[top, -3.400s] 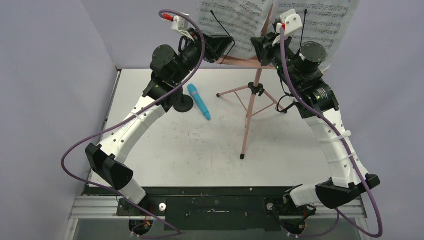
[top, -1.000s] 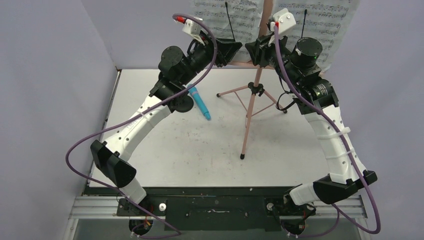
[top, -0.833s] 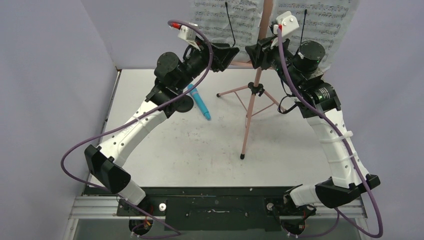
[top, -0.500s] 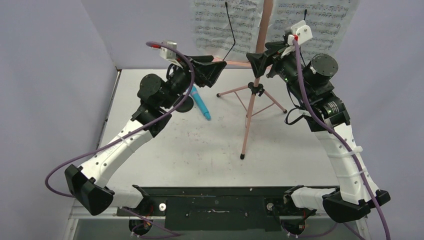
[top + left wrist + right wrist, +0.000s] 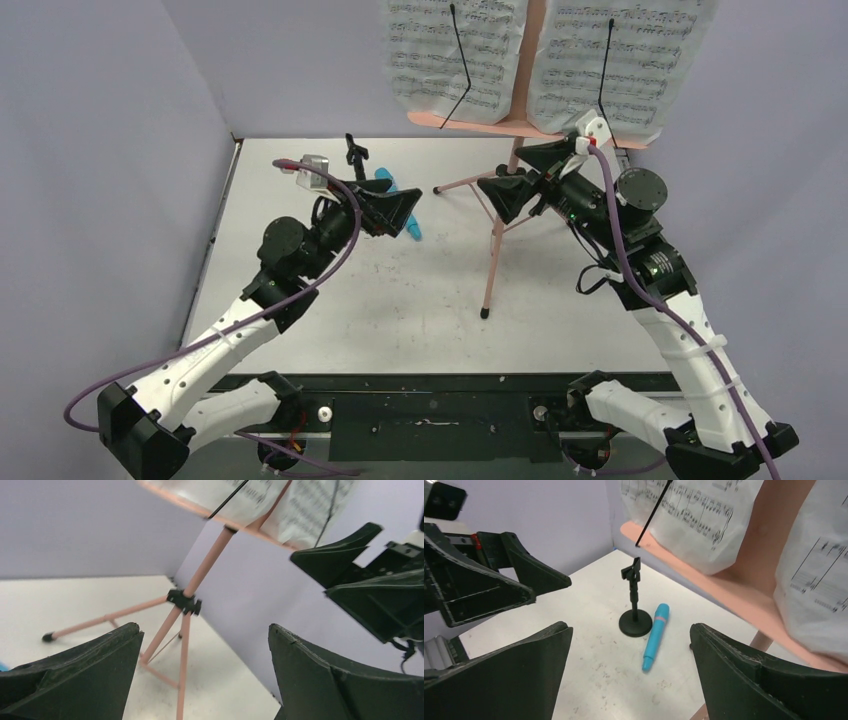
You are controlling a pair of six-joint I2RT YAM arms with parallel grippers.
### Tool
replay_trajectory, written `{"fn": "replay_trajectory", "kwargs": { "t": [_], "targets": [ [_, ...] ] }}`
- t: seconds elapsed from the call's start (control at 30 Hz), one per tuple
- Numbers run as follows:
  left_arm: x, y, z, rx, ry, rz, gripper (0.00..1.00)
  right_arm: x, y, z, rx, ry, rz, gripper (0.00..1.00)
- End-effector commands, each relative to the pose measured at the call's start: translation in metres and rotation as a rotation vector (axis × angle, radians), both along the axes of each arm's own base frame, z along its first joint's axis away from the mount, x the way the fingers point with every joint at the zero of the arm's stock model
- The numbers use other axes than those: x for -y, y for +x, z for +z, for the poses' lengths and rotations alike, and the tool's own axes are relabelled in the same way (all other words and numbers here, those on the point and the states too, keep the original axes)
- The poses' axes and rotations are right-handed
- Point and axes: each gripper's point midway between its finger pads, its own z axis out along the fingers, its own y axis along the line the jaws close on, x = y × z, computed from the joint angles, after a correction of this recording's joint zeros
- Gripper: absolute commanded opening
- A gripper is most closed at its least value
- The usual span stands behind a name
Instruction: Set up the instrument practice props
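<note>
The pink music stand [image 5: 491, 262] stands on its tripod legs at the back of the table. Two white sheet-music pages [image 5: 455, 55] rest on its shelf under thin black holder arms. The blue microphone [image 5: 655, 636] lies flat on the table beside the small black mic stand [image 5: 635, 622], which is upright. My left gripper [image 5: 412, 210] is open and empty, raised over the microphone and left of the stand's pole [image 5: 200, 575]. My right gripper [image 5: 500, 168] is open and empty, just below the shelf by the pole. In the top view the left gripper hides most of the microphone [image 5: 383, 178].
Grey walls close the table [image 5: 400, 300] at the back and both sides. A stand leg foot [image 5: 485, 313] reaches toward mid-table. In the right wrist view the left gripper's fingers [image 5: 499, 587] show opposite, and in the left wrist view the right gripper's fingers [image 5: 370, 580].
Both grippers have drawn back from the sheet music, coming down and toward the near side. The pages stay on the stand. The left arm's move uncovered the mic stand.
</note>
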Motion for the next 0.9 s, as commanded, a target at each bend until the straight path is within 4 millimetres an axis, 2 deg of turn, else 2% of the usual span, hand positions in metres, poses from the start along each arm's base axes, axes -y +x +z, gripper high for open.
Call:
{"fn": "replay_trajectory", "kwargs": {
  "t": [0.0,0.13,0.2,0.37,0.57,0.87],
  "targets": [
    [-0.022,0.001,-0.038,-0.074,0.057,0.086,0.97,0.001,-0.027,0.004,0.038,0.059,0.057,0.9],
    [-0.037,0.003,-0.085,-0.153,0.127,0.144,0.97,0.004,-0.029,-0.032,-0.043,0.056,0.038,0.9],
    [-0.043,0.005,-0.104,-0.177,0.157,0.166,0.96,0.002,-0.029,-0.056,-0.099,0.055,0.043,0.9],
    [-0.059,0.016,-0.134,-0.225,0.208,0.224,0.96,-0.003,-0.032,-0.097,-0.201,0.075,0.067,0.9],
    [-0.084,0.049,-0.145,-0.269,0.25,0.328,0.97,-0.002,-0.033,-0.151,-0.326,0.046,0.048,0.9],
    [-0.106,0.12,-0.135,-0.329,0.337,0.482,0.97,-0.001,-0.031,-0.202,-0.454,0.06,0.009,0.9]
  ]
}}
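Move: The black mic stand is some 25 cm ahead of the left hand, 11 cm to its left and 31 cm below. The blue microphone lies on the table about 26 cm ahead, 3 cm left and 40 cm down; the music stand's near foot is 4 cm back, 18 cm right and 41 cm down. From the right hand the mic stand is roughly 27 cm ahead, 30 cm left and 35 cm lower. Left hand, open, sinks about 18 cm, veering left then forward towards the mic stand; right sinks 20 cm. ##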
